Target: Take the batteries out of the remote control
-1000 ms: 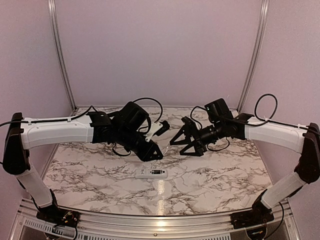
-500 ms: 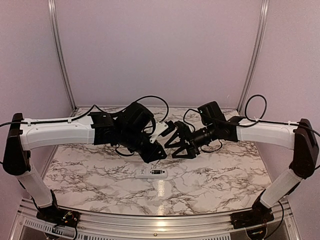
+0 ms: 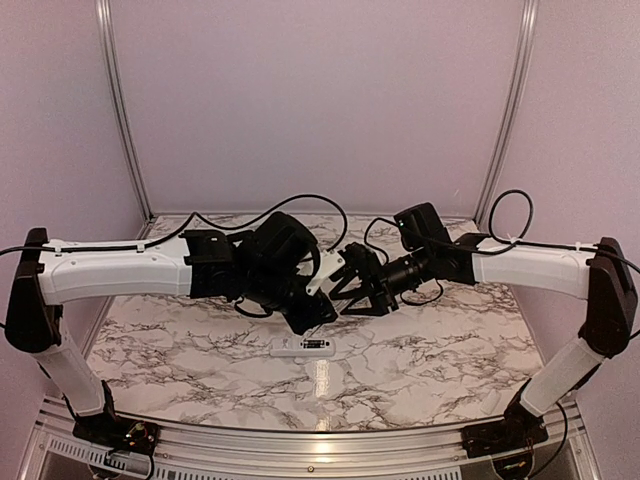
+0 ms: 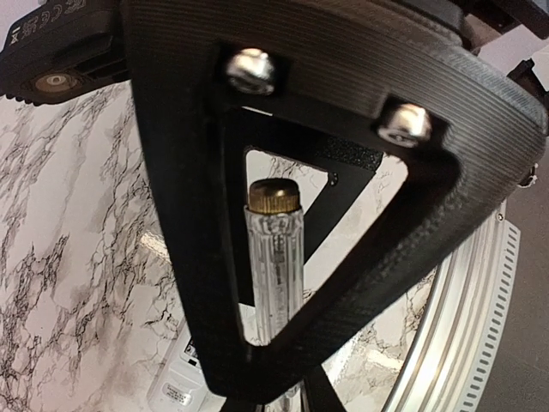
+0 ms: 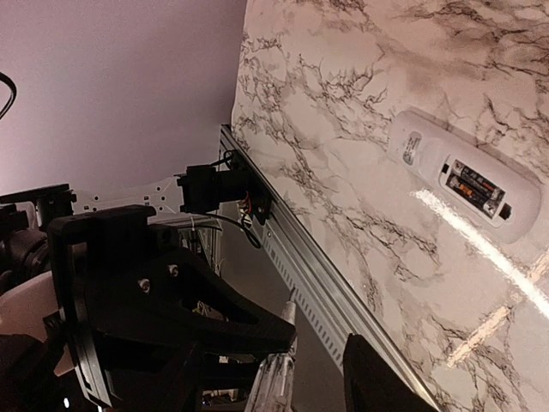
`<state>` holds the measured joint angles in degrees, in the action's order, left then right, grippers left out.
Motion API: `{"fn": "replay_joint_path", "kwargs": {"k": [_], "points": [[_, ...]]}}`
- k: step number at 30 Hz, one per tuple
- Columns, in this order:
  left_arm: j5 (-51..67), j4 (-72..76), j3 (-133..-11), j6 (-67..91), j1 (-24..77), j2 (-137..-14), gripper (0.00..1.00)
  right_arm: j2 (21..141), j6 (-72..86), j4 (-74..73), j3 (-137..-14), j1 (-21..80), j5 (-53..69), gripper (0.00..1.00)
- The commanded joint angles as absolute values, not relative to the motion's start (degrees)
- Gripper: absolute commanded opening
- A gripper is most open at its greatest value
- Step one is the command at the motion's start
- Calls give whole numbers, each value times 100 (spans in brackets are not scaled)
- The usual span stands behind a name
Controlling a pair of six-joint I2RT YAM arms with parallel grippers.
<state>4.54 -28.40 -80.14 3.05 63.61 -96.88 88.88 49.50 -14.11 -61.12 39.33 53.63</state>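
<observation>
The remote control (image 3: 303, 346) lies on the marble table, back face up. Its compartment is open and shows the dark batteries (image 5: 476, 182). It also shows in the right wrist view as the white remote control (image 5: 429, 159), and in the left wrist view as the remote control (image 4: 176, 382). My left gripper (image 3: 316, 308) hovers above it, shut on a clear-handled screwdriver (image 4: 274, 257) with a brass cap. My right gripper (image 3: 345, 292) meets it from the right. Its jaws are open around the screwdriver (image 5: 276, 378), and a gap shows beside the right finger.
The table's metal front rail (image 5: 326, 283) runs in front of both grippers. Black cables (image 3: 300, 200) loop behind the two wrists. Purple walls close the back and sides.
My right arm has swung left until its gripper reaches the left one, and its jaws have narrowed around the screwdriver. My left gripper has shifted slightly right, still holding the screwdriver.
</observation>
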Motion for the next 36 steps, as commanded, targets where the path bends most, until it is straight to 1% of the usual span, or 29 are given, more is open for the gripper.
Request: {"fn": "replay_joint_path", "kwargs": {"k": [1, 7, 10, 15, 26, 36], "points": [[140, -2917, -8239, 153, 6475, -9860, 11, 8935, 4899, -1385, -6033, 3990, 5406, 50], [44, -2922, -8253, 37, 6546, -9872, 11, 8877, 4886, -1424, -5924, 4015, 5442, 41], [-144, -2944, -8278, -44, 6569, -9899, 11, 8872, 4838, -1492, -5949, 4032, 5469, 40], [-127, -2953, -8313, -191, 6578, -9918, 11, 8897, 4829, -1502, -5931, 4043, 5468, 38], [-224, -3036, -8314, -391, 6657, -9963, 11, 8931, 4741, -1617, -5940, 4058, 5476, 26], [-348, -3172, -8351, -562, 6728, -9963, 11, 8921, 4636, -1759, -5915, 4127, 5485, 26]]}}
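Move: The clear handle of the brass-capped tool is already between the right fingers, its middle about 1 cm back, 1 cm left and 1 cm below the right hand. From the left hand, which grips the tool, that handle is roughly 2 cm ahead, 3 cm right and 2 cm higher. The open remote control lies on the table about 7 cm left of the right hand, some 2 cm back and 18 cm below. The clear handle is bracketed more tightly as the right fingers close from about half open to a quarter, while that hand eases back and down some 1.5 cm each. The left hand keeps its grip on the tool, sinking about 1 cm and turning its wrist roughly 10 degrees. Whether the right pads touch the handle can't be seen. ##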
